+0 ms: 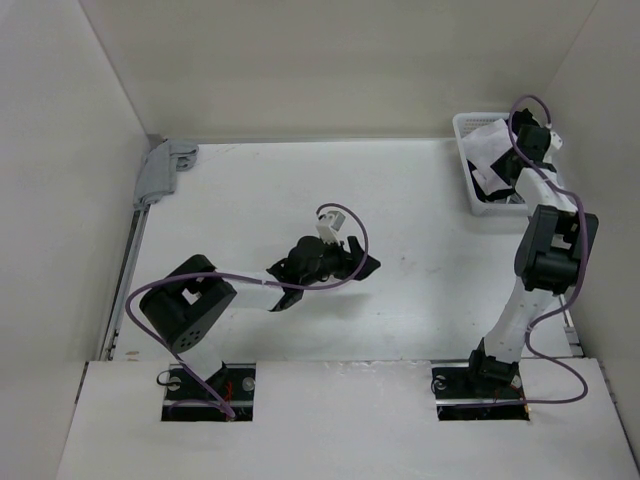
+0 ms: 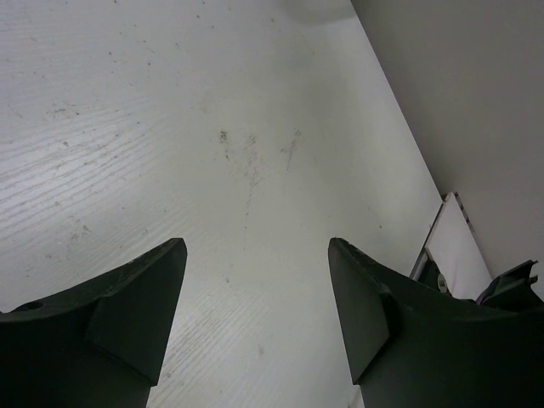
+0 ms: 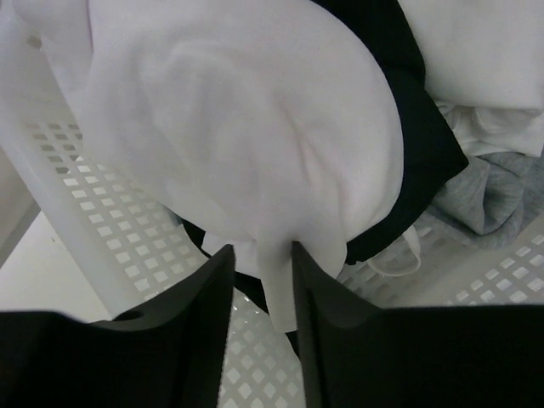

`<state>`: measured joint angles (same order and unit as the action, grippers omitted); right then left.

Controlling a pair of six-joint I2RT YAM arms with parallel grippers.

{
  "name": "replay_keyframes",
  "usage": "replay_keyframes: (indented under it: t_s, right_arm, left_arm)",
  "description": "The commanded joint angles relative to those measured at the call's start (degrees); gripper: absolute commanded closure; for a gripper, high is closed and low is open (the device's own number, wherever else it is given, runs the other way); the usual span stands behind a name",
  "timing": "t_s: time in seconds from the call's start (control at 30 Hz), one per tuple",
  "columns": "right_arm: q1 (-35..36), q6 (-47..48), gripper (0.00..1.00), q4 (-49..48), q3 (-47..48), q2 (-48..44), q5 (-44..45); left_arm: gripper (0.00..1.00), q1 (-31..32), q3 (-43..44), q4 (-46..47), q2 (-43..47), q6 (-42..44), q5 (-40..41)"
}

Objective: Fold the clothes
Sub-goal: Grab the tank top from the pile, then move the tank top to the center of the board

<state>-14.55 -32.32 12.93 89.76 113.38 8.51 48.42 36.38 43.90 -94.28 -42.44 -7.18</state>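
Observation:
The clothes, a plain white garment (image 3: 246, 144), lie heaped in a white perforated basket (image 3: 76, 195) at the back right of the table (image 1: 490, 140). My right gripper (image 3: 262, 251) reaches into that basket (image 1: 465, 125). Its jaws stand narrowly apart around a hanging fold of the white fabric. The fold touches the right finger, and a gap shows beside the left one. My left gripper (image 2: 257, 242) hovers partly open over the bare white tabletop near the middle (image 1: 368, 265), with nothing between its fingers.
Under and beside the white garment in the basket lie a black garment (image 3: 425, 144) and a small grey cloth (image 3: 493, 200). White walls enclose the table on three sides. A grey cloth lies at the back left corner.

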Motion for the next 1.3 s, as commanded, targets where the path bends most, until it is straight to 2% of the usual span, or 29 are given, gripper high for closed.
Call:
replay_keyframes:
  t_s: [0.0,0.07,0.17,0.2,0.3,0.37,0.47,0.73,0.93,1.03,1.2,1.27]
  right_arm:
    - [0.3,0.0,0.69,0.9,3.0,1.7,0.5]
    - [0.3,0.4,0.70,1.6,3.0,1.6,0.6]
    - [0.3,1.2,0.60,4.1,4.5,2.2,0.5]
    - [0.3,1.2,0.62,5.0,5.0,2.5,0.5]
    - [0.3,0.9,0.85,4.5,3.7,1.3,1.1]
    - [0.3,0.6,0.95,-0.3,0.2,-1.8,1.0]
    - [0.3,0.1,0.97,-5.2,-2.9,-7.5,0.9]
    - [4.6,0.1,0.97,-8.3,-2.9,-24.3,-1.6]
    - [15.2,2.2,0.98,-9.1,-1.2,-37.2,-3.7]
    - [26.2,5.1,0.97,-9.0,1.7,-44.0,-4.4]
    - [39.2,7.6,0.94,-9.1,3.1,-47.4,-7.9]
    - [42.0,5.3,0.93,-11.1,-2.4,-48.2,-8.6]
  left_arm:
    - [0.33,-0.5,-0.8,3.8,1.3,-0.5,-0.8]
    - [0.33,-0.5,-0.9,3.9,1.4,-0.5,-0.7]
    - [0.33,-0.7,-0.9,3.9,1.2,-0.7,-0.8]
    - [0.33,-0.7,-0.9,3.9,1.2,-0.8,-0.8]
    - [0.33,-0.8,-1.1,4.1,1.5,-0.9,-0.6]
    - [0.33,-1.0,-1.1,4.3,1.2,-0.9,-0.7]
    - [0.33,-1.2,-1.2,4.3,1.3,-1.2,-0.8]
    - [0.33,-1.6,-1.8,5.1,1.7,-1.4,-0.7]
    - [0.34,-6.1,-4.8,6.5,3.8,-3.4,1.3]
    - [0.34,-11.6,-8.2,7.3,6.1,-6.4,4.8]
    - [0.34,-20.2,-12.1,7.3,10.0,-11.0,5.2]
    - [0.34,-23.9,-13.5,7.3,12.5,-12.4,4.8]
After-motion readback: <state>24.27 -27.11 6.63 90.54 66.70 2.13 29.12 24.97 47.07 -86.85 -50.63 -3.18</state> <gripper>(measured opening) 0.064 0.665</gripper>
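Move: The white tank top lies right at the right gripper's partly open fingers, its middle about 4 cm ahead, 2 cm left and 3 cm below. The black garment is some 8 cm ahead and 6 cm right; another white garment lies about 6 cm ahead and 12 cm right. The basket's left wall is roughly 10 cm left and 3 cm ahead. From the left gripper the tank top lies some 30 cm ahead and 38 cm right. Dip the right gripper a bare 2 cm into the pile, shut it on the near part of the white tank top, then lift about 40 cm, swinging left and somewhat back out of the basket, fingers tipping up some 50 degrees and wrist turning counter-clockwise. Late on, swing the empty left gripper about 12 cm left and a little forward, turning counter-clockwise. ##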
